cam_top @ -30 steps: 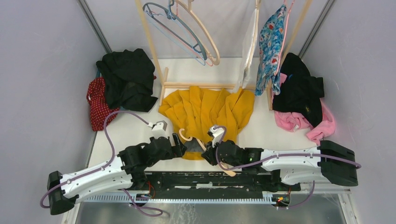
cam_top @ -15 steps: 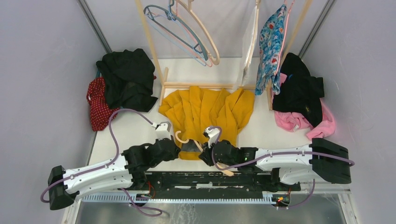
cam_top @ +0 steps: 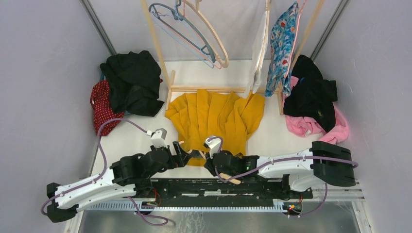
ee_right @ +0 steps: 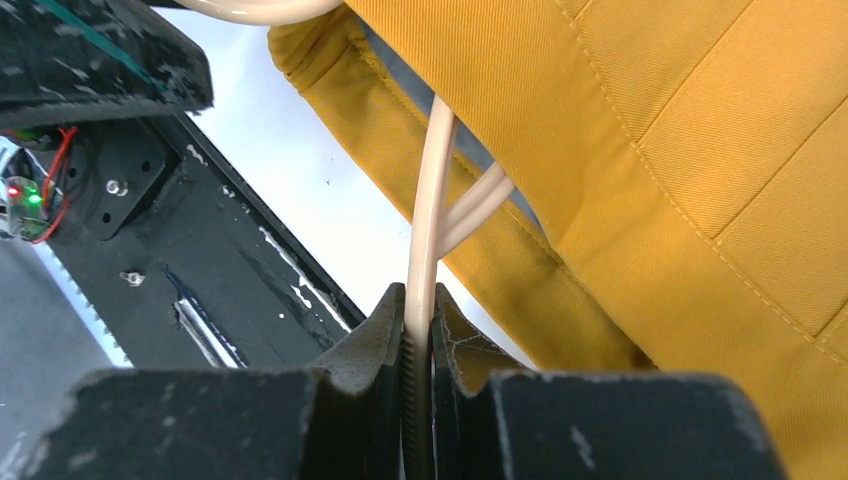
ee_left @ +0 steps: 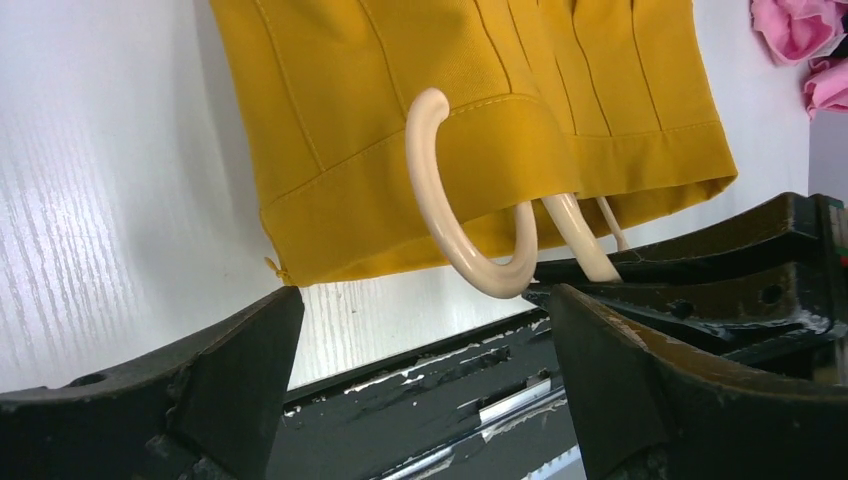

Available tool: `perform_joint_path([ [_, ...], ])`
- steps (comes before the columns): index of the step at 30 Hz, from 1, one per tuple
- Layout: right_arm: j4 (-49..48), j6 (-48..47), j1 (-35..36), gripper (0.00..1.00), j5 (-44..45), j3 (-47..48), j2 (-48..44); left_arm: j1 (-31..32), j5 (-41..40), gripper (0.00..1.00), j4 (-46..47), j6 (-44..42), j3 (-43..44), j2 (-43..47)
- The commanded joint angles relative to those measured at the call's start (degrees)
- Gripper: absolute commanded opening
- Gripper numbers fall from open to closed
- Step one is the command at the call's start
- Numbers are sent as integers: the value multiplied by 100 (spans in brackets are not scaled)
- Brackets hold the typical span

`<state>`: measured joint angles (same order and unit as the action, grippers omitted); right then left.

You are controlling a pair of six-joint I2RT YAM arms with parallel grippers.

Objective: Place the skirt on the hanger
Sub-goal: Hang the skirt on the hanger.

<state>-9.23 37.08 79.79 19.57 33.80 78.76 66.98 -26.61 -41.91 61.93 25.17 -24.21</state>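
Observation:
The yellow skirt (cam_top: 214, 119) lies flat in the middle of the table, its waistband toward me. A cream hanger (cam_top: 228, 178) is threaded into the waistband; in the left wrist view its hook (ee_left: 445, 225) curls out over the yellow hem (ee_left: 400, 200). My right gripper (cam_top: 209, 160) is shut on a thin rod of the hanger (ee_right: 428, 200) just outside the skirt (ee_right: 650, 150). At the waistband's left end my left gripper (cam_top: 190, 155) stands open, and in its own view the left gripper (ee_left: 422, 300) has the hook just beyond its fingers, apart from them.
A wooden clothes rack (cam_top: 163, 53) with spare hangers (cam_top: 194, 34) and a floral garment (cam_top: 282, 43) stands at the back. Black and red clothes (cam_top: 126, 85) are piled left, black and pink ones (cam_top: 313, 104) right. The black base rail (cam_top: 218, 187) runs along the near edge.
The right gripper and the hanger have shifted slightly left. The right gripper has stayed shut on the hanger throughout.

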Motion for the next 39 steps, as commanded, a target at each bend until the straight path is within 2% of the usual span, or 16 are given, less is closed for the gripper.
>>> perform_joint_path([
  [1,-117,-226,158,1,398,329,146,26,-76,99,-216,424,267,142],
  [7,-54,-427,265,1,624,366,258,30,-217,99,-172,526,331,269],
  [21,5,-1163,619,1,1113,600,485,26,-235,98,428,1039,61,-60],
  [23,21,-1269,705,1,1167,608,483,26,-314,90,377,1104,37,4],
  [29,-154,-1557,934,1,1264,515,479,27,-369,56,315,1282,-183,159],
  [32,-216,-1703,980,1,1280,545,558,26,-360,48,338,1356,-311,116],
  [35,-272,-1863,1001,1,1320,563,643,26,-358,34,419,1391,-403,73],
  [37,-290,-1980,1002,1,1322,594,682,26,-359,22,484,1377,-432,41],
  [39,-360,-2063,997,1,1308,611,713,26,-393,5,499,1385,-421,-21],
])
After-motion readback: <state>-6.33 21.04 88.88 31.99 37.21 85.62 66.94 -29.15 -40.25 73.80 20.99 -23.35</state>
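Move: The hanger's hook lies just past the open left fingers, about 4 cm ahead, 2 cm to the right and perhaps 1 cm higher. The skirt's waist opening is some 8 cm to the left hand's right, 1 cm ahead and 7 cm below. From the right hand, which holds the hanger's wing, that opening is roughly 3 cm ahead, 2 cm left and 3 cm down, and the hook about 6 cm ahead, 8 cm left and 5 cm up. The left fingers close on the hanger's hook and pinch it: after hovering within about 1 cm, rising slightly, that hand drops about 3 cm while shutting, turning a little counter-clockwise. The right hand keeps its grip on the wing, sinking about 2 cm and easing back about 1 cm as it rolls some 25 degrees about its fingers, swinging the hook back and down to the left fingers. ##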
